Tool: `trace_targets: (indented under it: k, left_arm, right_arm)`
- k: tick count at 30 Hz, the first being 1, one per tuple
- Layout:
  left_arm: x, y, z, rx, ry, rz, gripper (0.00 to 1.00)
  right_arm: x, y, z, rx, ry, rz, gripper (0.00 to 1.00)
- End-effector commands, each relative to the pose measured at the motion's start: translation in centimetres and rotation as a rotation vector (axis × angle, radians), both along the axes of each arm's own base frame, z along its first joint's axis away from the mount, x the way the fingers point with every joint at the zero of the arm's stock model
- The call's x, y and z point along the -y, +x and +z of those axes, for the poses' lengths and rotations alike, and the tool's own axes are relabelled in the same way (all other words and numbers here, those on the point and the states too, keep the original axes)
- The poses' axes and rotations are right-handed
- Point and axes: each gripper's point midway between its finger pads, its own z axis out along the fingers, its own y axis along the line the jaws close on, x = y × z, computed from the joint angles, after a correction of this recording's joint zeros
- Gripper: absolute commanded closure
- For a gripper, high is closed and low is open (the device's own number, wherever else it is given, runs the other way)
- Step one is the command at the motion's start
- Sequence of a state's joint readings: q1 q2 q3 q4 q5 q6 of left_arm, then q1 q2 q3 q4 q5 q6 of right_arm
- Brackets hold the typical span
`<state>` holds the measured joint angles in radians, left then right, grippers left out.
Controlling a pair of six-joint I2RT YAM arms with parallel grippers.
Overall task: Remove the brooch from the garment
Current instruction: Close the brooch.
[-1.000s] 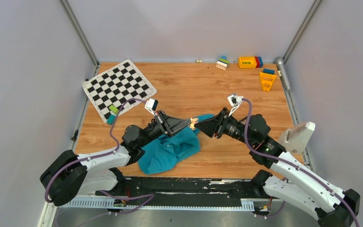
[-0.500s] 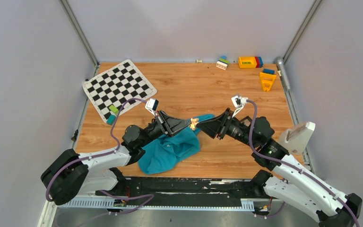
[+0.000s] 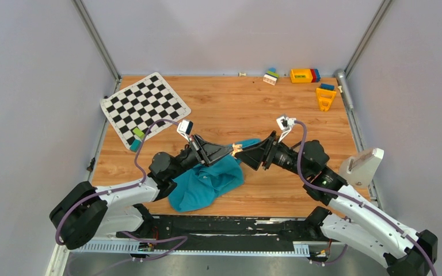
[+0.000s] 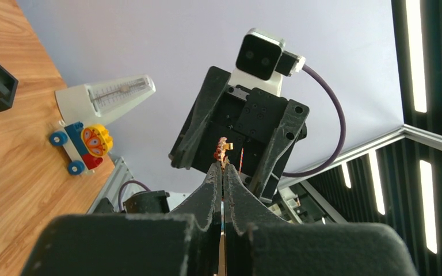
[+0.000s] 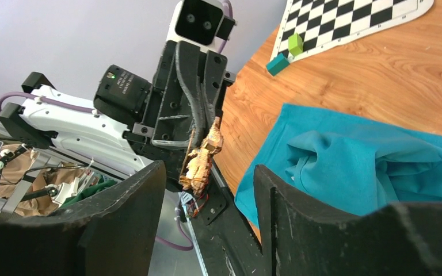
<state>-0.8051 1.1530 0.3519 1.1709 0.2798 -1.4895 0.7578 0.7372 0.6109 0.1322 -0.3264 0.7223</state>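
The brooch (image 3: 236, 149), a small gold-brown ornament, is pinched at the tips of my left gripper (image 3: 232, 151), which is shut on it and holds it in the air. In the left wrist view the brooch (image 4: 223, 150) sticks up from the closed tips of my left gripper (image 4: 223, 167). My right gripper (image 3: 243, 153) faces it, open, with one finger on each side of the brooch (image 5: 205, 155) and not touching it. The teal garment (image 3: 207, 183) lies crumpled on the table below, and the garment (image 5: 368, 167) shows apart from the brooch.
A checkered mat (image 3: 144, 105) lies at the back left with small green and teal blocks (image 3: 136, 140) by its near corner. Toy bricks (image 3: 303, 75) and an orange piece (image 3: 325, 98) sit at the back right. A white wedge-shaped object (image 3: 361, 165) stands at the right edge.
The right gripper has opened wider and, after drawing back a little, moved in again so its fingers flank the brooch. The left gripper has stayed shut and still.
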Motion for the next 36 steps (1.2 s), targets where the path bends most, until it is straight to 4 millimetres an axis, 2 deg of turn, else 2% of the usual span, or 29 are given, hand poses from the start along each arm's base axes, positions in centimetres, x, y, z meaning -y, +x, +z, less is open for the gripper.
trace_targets:
  k: [1,11,22,28,36]
  left_arm:
    - [0.0,-0.4,2.2,0.092,-0.022,0.013,1.0]
    - [0.1,-0.1,1.6,0.114,0.039,0.054,1.0]
    - [0.0,-0.1,1.6,0.128,0.044,0.062,1.0]
    - [-0.1,-0.5,2.1,0.164,0.041,0.069,1.0]
    - [-0.2,-1.2,2.9,0.22,0.038,0.072,1.0]
  right_arm:
    - [-0.5,0.1,2.7,0.04,0.045,0.02,0.41]
    - [-0.7,0.5,2.0,0.003,0.036,0.009,0.59]
    - [-0.8,0.2,0.8,-0.036,0.029,0.025,0.64]
    - [-0.8,0.2,-0.1,-0.07,0.025,0.02,0.71]
    - [-0.9,0.6,-1.4,-0.12,0.002,0.002,0.7]
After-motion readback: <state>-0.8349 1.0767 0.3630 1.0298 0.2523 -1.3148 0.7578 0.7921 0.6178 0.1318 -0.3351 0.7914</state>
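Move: The brooch is already pinched in my shut left fingers, its middle about 2 cm to the right of that hand, about 1 cm farther out and 1 cm above. From my open right hand it lies some 3 cm to the left and 1 cm ahead, at the same height, with its pin still standing off the body. Far below both hands, roughly 27 cm down, the garment's middle is about 5 cm left of my left hand and 1 cm farther out. I close my right fingers to about half their gap, one on each side of the brooch and its pin, while that hand sinks about 1 cm, edges almost 1 cm left over the brooch and rolls some 5 degrees. My left hand keeps its pinch on the brooch, sinking under 1 cm and turning the brooch roughly 10 degrees between those fingers. ##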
